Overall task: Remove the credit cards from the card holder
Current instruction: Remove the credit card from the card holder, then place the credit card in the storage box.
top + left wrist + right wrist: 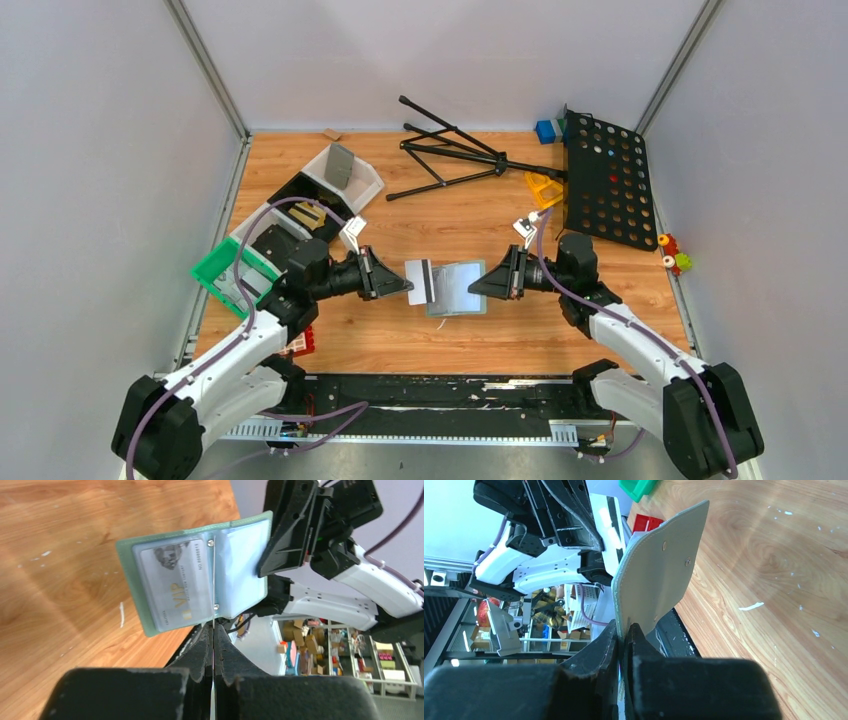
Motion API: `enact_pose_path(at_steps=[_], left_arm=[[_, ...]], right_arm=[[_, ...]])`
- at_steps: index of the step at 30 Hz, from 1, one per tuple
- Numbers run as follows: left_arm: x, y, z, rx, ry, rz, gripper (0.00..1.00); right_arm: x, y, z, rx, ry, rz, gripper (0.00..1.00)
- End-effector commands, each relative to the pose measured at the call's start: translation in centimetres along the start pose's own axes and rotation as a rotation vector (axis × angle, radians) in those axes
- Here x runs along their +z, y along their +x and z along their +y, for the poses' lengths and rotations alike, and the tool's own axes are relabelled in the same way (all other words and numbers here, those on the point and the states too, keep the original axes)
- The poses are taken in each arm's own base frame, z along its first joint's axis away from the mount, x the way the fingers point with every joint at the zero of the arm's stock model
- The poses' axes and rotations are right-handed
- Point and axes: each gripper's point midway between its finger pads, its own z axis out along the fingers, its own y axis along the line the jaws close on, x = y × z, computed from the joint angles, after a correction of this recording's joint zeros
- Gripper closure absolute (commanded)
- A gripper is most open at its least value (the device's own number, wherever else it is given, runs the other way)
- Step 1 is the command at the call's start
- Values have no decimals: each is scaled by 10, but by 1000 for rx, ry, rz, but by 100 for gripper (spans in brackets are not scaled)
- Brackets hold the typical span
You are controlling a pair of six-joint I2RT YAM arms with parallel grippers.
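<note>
The card holder [458,288] hangs open above the middle of the table, held between the two arms. My right gripper [474,285] is shut on its right edge; in the right wrist view the jaws [624,630] pinch the grey outer cover [656,575]. My left gripper [408,287] is shut on a whitish credit card [420,282] at the holder's left side. That card shows edge-on as a thin line [213,585] running into my shut jaws [213,630]. Whether its far end still sits in a sleeve I cannot tell. Another card marked VIP [175,585] lies inside a clear sleeve.
A green tray [228,272] and black and white bins [345,175] stand at the left. A red block [300,342] lies by the left arm. A black tripod [450,155] and a black perforated board [608,180] lie at the back right.
</note>
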Motion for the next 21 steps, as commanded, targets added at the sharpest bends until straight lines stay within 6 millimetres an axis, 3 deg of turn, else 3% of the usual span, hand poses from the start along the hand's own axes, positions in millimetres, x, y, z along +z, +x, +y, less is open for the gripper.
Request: enact_pose_path(at_steps=[1,8,15,21], left_arm=[[-6,-6,13,29,-80,-16,100],[-28,-28,54,67,-370,-83,100],[-100,-76,105,70,-898,-290,100],[-163,-113,105,41,-1255,-451,100]], right_arm=[[1,-7,-6,-50,31,-12,100],[0,-3,-24,-57,107,5,100],[-2,-1,-27,-69,126,14,100],[-3,0,-25,-73,125,21,100]])
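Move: Some 31 cm to the left hand's left and 9 cm ahead, perhaps 14 cm lower, lies the white bin. The green tray is about 40 cm left, level with the hand; the black bin about 22 cm left and 17 cm ahead. The card holder's middle is roughly 9 cm to its right, level fore-and-aft. From the right hand, which already grips the holder, its middle is 3 cm left; the white bin is some 43 cm left and 9 cm ahead. Carrying the striped card away from the card holder, the left hand first dips about 3 cm, then sweeps left and somewhat forward with gathering speed towards the bins, some 15 cm leftward overall. Its wrist swings counter-clockwise and tips the fingers downward, the card still pinched. The right hand keeps its hold on the holder and lowers it about 4 cm. ##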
